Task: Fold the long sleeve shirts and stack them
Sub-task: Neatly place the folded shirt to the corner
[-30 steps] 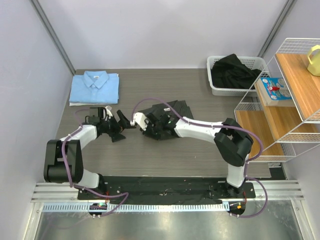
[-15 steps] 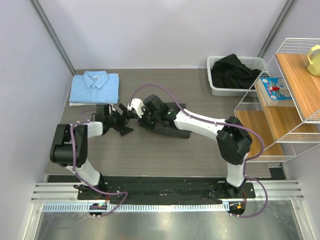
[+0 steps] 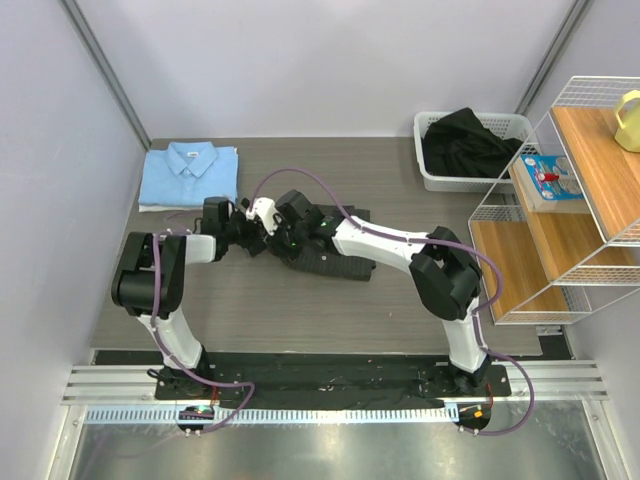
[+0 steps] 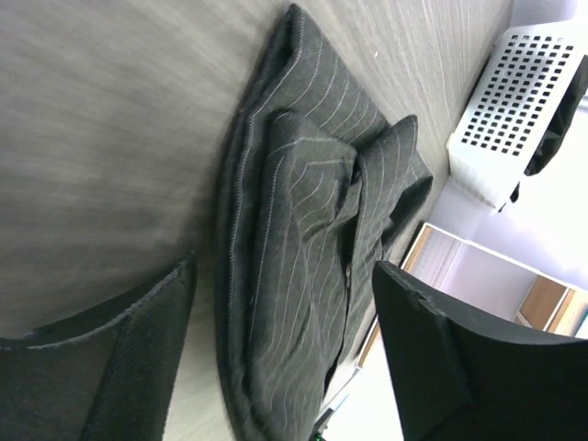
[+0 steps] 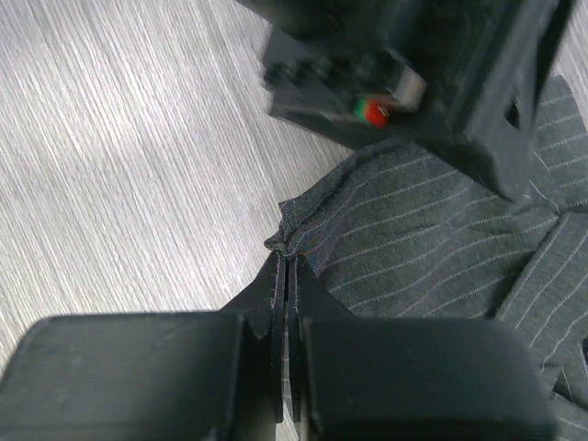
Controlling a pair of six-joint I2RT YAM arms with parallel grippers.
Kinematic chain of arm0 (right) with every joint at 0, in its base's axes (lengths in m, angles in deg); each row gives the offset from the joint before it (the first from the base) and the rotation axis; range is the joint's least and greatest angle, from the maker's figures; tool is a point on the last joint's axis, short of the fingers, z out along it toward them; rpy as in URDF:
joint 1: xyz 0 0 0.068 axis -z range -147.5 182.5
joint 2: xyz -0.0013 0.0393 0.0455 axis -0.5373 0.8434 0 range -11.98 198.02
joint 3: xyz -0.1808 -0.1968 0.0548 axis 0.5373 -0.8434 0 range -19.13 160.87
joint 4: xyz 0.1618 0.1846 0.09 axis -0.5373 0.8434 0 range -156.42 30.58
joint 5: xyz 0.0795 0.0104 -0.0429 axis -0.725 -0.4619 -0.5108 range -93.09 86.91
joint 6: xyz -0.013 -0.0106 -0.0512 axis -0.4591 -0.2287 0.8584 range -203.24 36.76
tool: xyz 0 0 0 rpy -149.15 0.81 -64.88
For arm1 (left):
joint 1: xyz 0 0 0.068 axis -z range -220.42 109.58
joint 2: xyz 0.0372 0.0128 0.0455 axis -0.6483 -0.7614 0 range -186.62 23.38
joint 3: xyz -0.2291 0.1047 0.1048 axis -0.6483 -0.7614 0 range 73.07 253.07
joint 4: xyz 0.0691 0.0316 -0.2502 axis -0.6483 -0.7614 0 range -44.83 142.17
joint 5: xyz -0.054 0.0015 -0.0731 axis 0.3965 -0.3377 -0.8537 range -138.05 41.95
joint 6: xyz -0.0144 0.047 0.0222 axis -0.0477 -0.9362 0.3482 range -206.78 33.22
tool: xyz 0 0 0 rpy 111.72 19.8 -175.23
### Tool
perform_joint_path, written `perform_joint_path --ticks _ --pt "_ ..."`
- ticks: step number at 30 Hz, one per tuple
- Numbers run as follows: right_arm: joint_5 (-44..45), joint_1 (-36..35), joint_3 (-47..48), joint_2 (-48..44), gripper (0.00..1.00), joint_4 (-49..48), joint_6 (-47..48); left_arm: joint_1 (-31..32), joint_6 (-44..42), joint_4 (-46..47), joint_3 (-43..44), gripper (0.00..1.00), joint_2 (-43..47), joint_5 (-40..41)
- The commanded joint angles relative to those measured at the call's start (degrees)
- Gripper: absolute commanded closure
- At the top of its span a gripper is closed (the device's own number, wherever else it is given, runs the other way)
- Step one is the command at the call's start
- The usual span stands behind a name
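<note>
A light blue long sleeve shirt (image 3: 190,175) lies folded at the table's far left. The charcoal pinstriped shirt (image 3: 340,258) lies bunched mid-table. My right gripper (image 3: 272,238) is shut on a left corner of this shirt (image 5: 441,220), the pinched hem showing at the fingertips (image 5: 292,257). My left gripper (image 3: 245,235) faces it from the left, almost touching. In the left wrist view the left gripper (image 4: 285,312) is open, and the pinstriped fabric (image 4: 303,230) hangs between its two fingers (image 4: 138,367). The left gripper's body (image 5: 404,64) fills the top of the right wrist view.
A white basket (image 3: 432,180) holding a dark garment (image 3: 465,135) stands at the back right; it also shows in the left wrist view as the basket (image 4: 514,101). A wire rack with wooden shelves (image 3: 570,200) lines the right side. Walls close off the left and back.
My right gripper has pulled the pinstriped shirt's corner left and away from me. The left gripper has swung away from me and slightly right to meet it, and its jaws have narrowed a little.
</note>
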Motion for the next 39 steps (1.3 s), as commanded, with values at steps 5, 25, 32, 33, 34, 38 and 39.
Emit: perform_joint_path --ticks 5,25,32,33,34,38,39 --pt "1.4 -0.3 8.5 2.3 0.99 -3.2 -2.7 2.7 -1.0 1.9 5.8 0.32 -6.4 3.9" --pt "-3.7 16.8 -1.8 -12.8 0.01 -0.6 -10.1 2.5 -31.0 -20.0 34.0 1.0 -11.4 15.3" --pt "-2.7 24.4 -12.5 -22.9 0.0 2.3 -7.9 0.7 -46.3 -29.4 53.8 1.0 -16.5 22.7" --pt "-2.3 24.5 -13.2 -23.6 0.0 2.4 -7.4 0.6 -47.7 -30.8 55.8 1.0 -16.8 23.4" --pt "-1.9 24.5 -13.8 -24.4 0.0 2.8 -7.0 0.5 -49.2 -31.6 58.8 1.0 -17.3 24.2" --pt "-1.3 24.5 -15.6 -27.3 0.0 3.4 -6.7 0.2 -54.2 -33.8 63.9 1.0 -18.0 25.6" --pt "-1.2 24.5 -15.9 -27.4 0.0 3.5 -6.8 0.1 -55.8 -34.0 64.6 1.0 -17.8 25.9"
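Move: The folded dark shirt's left edge lies between my left hand's open fingers, about 4 cm ahead, 3 cm right and 2 cm below its hand point; the shirt's middle is some 15 cm right, level fore and aft. The blue shirts are about 19 cm ahead and 16 cm left of that hand. My right hand already pinches the dark shirt's near-left corner; the blue shirts lie roughly 18 cm ahead and 18 cm left of it. I slide my left hand about 5 cm forward, slightly right and down over the dark shirt's edge and pinch it, while my right hand still holds the corner, easing forward, left and up. Then my right hand opens and sweeps some 22 cm right, rising, as my left lifts about 15 cm and carries the edge forward and left towards the blue shirts, rolling to point its fingers more forward. ##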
